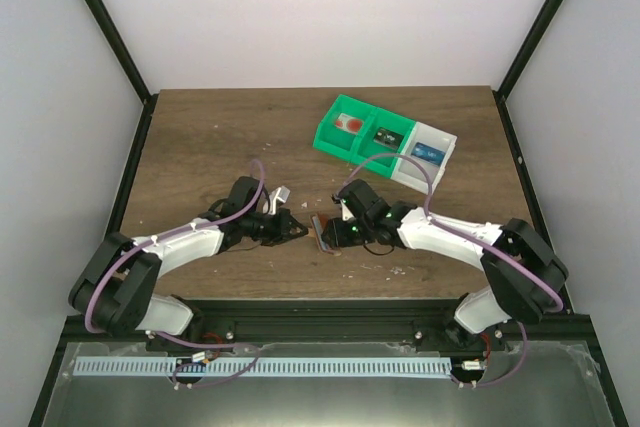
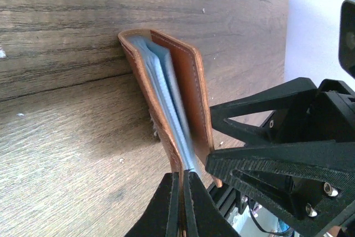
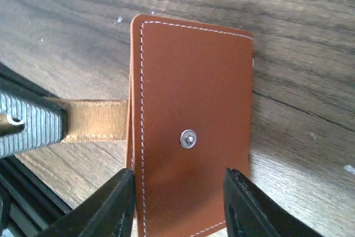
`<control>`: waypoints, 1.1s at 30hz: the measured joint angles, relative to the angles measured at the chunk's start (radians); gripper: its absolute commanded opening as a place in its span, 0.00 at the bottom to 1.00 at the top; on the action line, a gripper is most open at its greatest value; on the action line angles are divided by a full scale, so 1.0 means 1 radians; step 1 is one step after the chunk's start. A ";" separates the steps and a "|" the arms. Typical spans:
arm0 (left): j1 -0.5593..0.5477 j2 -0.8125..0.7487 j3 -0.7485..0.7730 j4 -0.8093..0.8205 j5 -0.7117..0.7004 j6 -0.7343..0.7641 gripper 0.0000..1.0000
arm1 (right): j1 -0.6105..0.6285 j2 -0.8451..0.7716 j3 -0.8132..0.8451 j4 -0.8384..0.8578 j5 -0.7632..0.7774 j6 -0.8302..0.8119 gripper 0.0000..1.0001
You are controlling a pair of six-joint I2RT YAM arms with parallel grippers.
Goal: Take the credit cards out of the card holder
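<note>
The reddish-brown card holder (image 1: 325, 232) is held up by its strap above the wooden table between the two arms. My left gripper (image 2: 182, 203) is shut on its tan strap (image 3: 94, 120). Pale blue inner panels (image 2: 166, 87) show between the two covers. No credit cards can be told apart among them. My right gripper (image 3: 178, 178) is open, its fingers spread across the outer cover (image 3: 191, 109) with the metal snap (image 3: 188, 138). One right fingertip (image 2: 217, 160) touches that cover. In the top view the grippers, left (image 1: 300, 230) and right (image 1: 340, 234), meet at the holder.
Two joined green trays (image 1: 325, 137) and a white tray (image 1: 440, 162) stand at the back right, holding flat red, dark and blue items. Small pale crumbs lie on the wood near the holder. The black frame rail runs along the near edge.
</note>
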 measured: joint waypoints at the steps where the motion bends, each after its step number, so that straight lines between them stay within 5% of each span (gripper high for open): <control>1: 0.000 0.000 0.000 0.000 0.000 0.000 0.00 | 0.000 0.002 0.005 -0.008 0.014 0.001 0.39; 9: 0.000 -0.005 -0.001 -0.009 -0.010 0.011 0.00 | 0.001 -0.002 0.022 -0.040 0.098 -0.012 0.19; 18: 0.000 -0.023 -0.002 -0.084 -0.061 0.071 0.00 | 0.002 -0.026 0.022 -0.140 0.218 -0.010 0.19; 25: 0.000 -0.023 -0.010 -0.128 -0.085 0.113 0.00 | 0.002 -0.077 0.005 -0.158 0.237 -0.002 0.01; 33: 0.000 -0.023 -0.016 -0.146 -0.092 0.143 0.00 | 0.002 -0.148 -0.068 -0.129 0.201 0.013 0.00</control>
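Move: The card holder stands nearly edge-up between the hands, its strap still pinched by the left fingers, its middle about 3 cm right of that hand and level with it. From the half-open right fingers the holder's middle is some 1 cm left, 1 cm ahead and 1 cm below. The green tray lies about 22 cm ahead and 8 cm right of the right hand, the white tray about 18 cm ahead and 20 cm right, both some 6 cm below. The right hand eases slightly forward with its fingers closing, then swings about 5 cm to its right and comes back level, rolling some 10 degrees, its fingers shutting fully to pinch the free edge of the holder's right-hand cover and draw it away from the other cover. The left hand keeps its pinch on the strap and, a little later, sinks 2 to 3 cm while pulling about 2 cm left and a little back, tilting nearly 10 degrees. ##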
